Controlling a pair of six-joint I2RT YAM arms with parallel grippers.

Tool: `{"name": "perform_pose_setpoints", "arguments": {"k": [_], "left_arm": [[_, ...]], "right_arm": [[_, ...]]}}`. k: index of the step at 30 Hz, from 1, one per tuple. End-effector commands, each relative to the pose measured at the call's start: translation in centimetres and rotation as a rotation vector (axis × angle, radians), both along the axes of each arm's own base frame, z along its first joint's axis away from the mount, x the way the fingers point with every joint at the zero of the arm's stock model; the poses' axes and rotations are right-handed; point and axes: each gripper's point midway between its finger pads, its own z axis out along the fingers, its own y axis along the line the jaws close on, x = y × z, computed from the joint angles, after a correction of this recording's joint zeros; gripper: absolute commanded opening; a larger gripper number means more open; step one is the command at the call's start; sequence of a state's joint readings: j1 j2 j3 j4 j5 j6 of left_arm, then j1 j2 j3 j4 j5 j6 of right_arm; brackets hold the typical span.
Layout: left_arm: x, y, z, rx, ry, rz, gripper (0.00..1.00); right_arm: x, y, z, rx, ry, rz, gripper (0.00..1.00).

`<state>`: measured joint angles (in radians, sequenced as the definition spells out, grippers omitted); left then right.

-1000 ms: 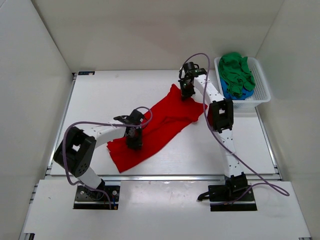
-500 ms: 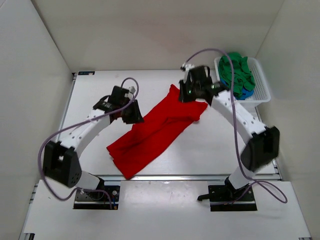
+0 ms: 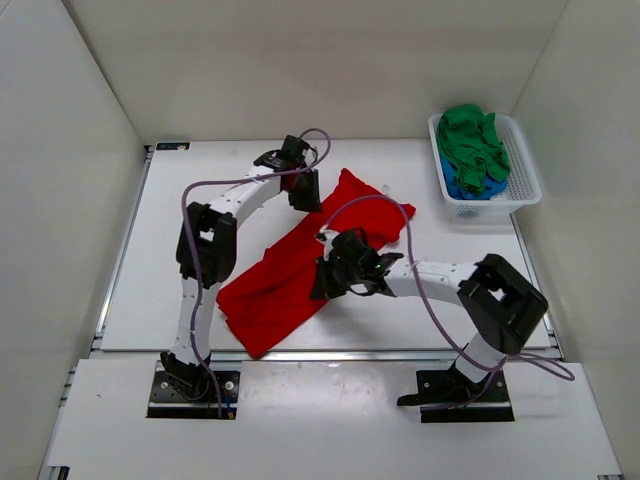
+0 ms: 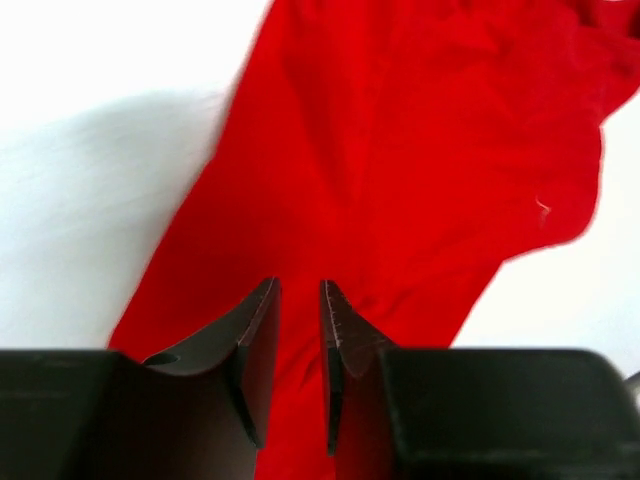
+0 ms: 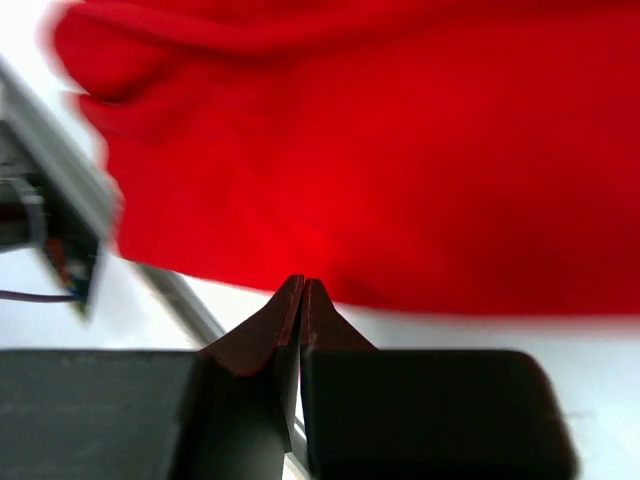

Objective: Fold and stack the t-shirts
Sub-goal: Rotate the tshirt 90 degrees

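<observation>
The red t-shirt (image 3: 300, 250) lies as a long crumpled diagonal strip on the white table. My left gripper (image 3: 304, 194) is at its far left edge, just above the cloth (image 4: 400, 150); its jaws stand a little apart with nothing between them (image 4: 300, 292). My right gripper (image 3: 320, 285) is at the shirt's near right edge, shut and empty (image 5: 302, 285), with the red cloth (image 5: 380, 150) just ahead of the tips. The green t-shirt (image 3: 472, 140) lies bunched on the blue t-shirt (image 3: 460, 186) in the basket.
The white perforated basket (image 3: 525, 175) stands at the table's far right corner. White walls enclose the table on three sides. The metal rail of the table's near edge (image 5: 190, 300) shows just past the right fingertips.
My left gripper has swung from the shirt's near end up to its far left edge. My right gripper has left the far corner and come back to the near right edge. The shirt has barely shifted.
</observation>
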<state>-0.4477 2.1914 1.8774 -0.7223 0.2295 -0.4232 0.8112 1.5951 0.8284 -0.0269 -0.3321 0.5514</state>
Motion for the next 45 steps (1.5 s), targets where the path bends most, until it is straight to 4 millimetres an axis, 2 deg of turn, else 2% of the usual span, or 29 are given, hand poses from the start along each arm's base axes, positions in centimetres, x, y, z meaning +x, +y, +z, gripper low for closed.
{"name": "perform_pose_setpoints", "arguments": {"k": [1, 2, 3, 4, 7, 8, 9, 10, 12, 13, 15, 16, 17, 19, 20, 21, 25, 28, 32, 36, 39, 41, 45], "left_arm": [[-0.2, -2.6, 0.4, 0.005, -0.008, -0.061, 0.33], [0.4, -3.0, -0.3, 0.017, -0.016, -0.066, 0.33], [0.4, -3.1, -1.6, 0.023, 0.009, -0.065, 0.33], [1.0, -3.2, -1.1, 0.026, -0.007, -0.058, 0.33], [2.0, -3.4, -2.8, 0.039, 0.017, -0.056, 0.33], [2.8, -3.2, -3.0, 0.043, 0.009, -0.045, 0.33], [2.6, -3.1, -4.4, 0.063, 0.037, -0.047, 0.33], [3.0, -3.0, -4.2, 0.073, 0.034, -0.043, 0.33], [4.2, -3.0, -4.9, 0.087, 0.034, -0.040, 0.33], [4.0, -2.9, -5.2, 0.100, 0.052, -0.039, 0.33], [4.5, -2.6, -6.1, 0.114, 0.064, -0.023, 0.33], [4.9, -2.3, -5.9, 0.095, 0.065, -0.004, 0.33], [4.7, -1.7, -6.8, 0.101, 0.090, 0.014, 0.31], [5.8, 0.3, -6.5, 0.086, 0.090, 0.067, 0.32], [5.9, 0.3, -6.4, 0.078, 0.088, 0.072, 0.32], [6.3, 1.4, -6.2, 0.080, 0.089, 0.090, 0.32], [7.2, 4.4, -5.4, 0.095, 0.084, 0.153, 0.32], [8.3, 6.9, -5.0, 0.100, 0.071, 0.210, 0.33], [9.3, 9.0, -5.3, 0.092, 0.086, 0.275, 0.32], [10.3, 10.3, -5.2, 0.086, 0.087, 0.304, 0.33], [11.0, 10.2, -5.0, 0.105, 0.058, 0.301, 0.34], [11.1, 10.0, -5.3, 0.094, 0.060, 0.300, 0.35], [11.1, 8.9, -6.1, 0.058, 0.073, 0.282, 0.35]], "right_arm": [[0.1, 5.9, 3.7, 0.194, -0.067, 0.056, 0.00], [0.0, 6.5, 3.7, 0.208, -0.061, 0.055, 0.01], [-0.5, 6.8, 2.7, 0.199, -0.033, 0.070, 0.00], [-0.8, 7.1, 2.3, 0.197, -0.023, 0.076, 0.00], [-1.7, 7.5, 0.1, 0.133, 0.007, 0.090, 0.00], [-1.8, 7.2, -1.2, 0.085, 0.025, 0.083, 0.00], [-1.9, 7.4, -2.0, 0.059, 0.033, 0.088, 0.00], [-2.4, 6.5, -3.7, -0.005, 0.060, 0.090, 0.00], [-2.7, 5.8, -5.2, -0.083, 0.085, 0.083, 0.00], [-2.7, 5.3, -6.1, -0.122, 0.096, 0.074, 0.00], [-3.2, 3.9, -6.9, -0.176, 0.117, 0.062, 0.00], [-3.4, 2.8, -7.8, -0.219, 0.137, 0.054, 0.00], [-3.3, 1.8, -7.9, -0.248, 0.138, 0.043, 0.01], [-3.1, 0.1, -8.4, -0.304, 0.149, 0.044, 0.00], [-3.0, -1.1, -8.6, -0.339, 0.162, 0.047, 0.00], [-3.2, -2.0, -8.6, -0.363, 0.172, 0.065, 0.00], [-2.3, -4.9, -8.0, -0.380, 0.197, 0.086, 0.00], [-2.4, -6.2, -7.5, -0.371, 0.223, 0.122, 0.00], [-1.0, -8.0, -6.9, -0.390, 0.218, 0.106, 0.00], [-0.3, -9.8, -7.0, -0.399, 0.233, 0.074, 0.00], [0.7, -11.1, -6.9, -0.434, 0.227, 0.028, 0.00], [1.1, -11.4, -6.9, -0.440, 0.222, 0.035, 0.00], [2.3, -10.2, -6.3, -0.407, 0.200, 0.092, 0.00]]}}
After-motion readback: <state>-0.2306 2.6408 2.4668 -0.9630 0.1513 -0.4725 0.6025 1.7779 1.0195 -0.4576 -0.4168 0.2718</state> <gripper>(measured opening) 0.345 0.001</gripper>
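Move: Just below the left hand is the t-shirt's far part, its middle roughly 5 cm ahead, 9 cm right and 7 cm down; the basket stands about 14 cm ahead and 39 cm right of that hand. For the right hand the t-shirt's near part lies some 10 cm left, 3 cm back and 5 cm down, with the table's front rail 13 cm straight back from it at about the same depth. Sinking about 6 cm and edging right, the left hand sets its part-open fingers on the far cloth, then pushes it forward and some 14 cm left, turning counter-clockwise. Meanwhile the right hand, fingers shut, swings left and slightly back, comes down on the near part, then drags it about 14 cm right and 5 cm forward. ##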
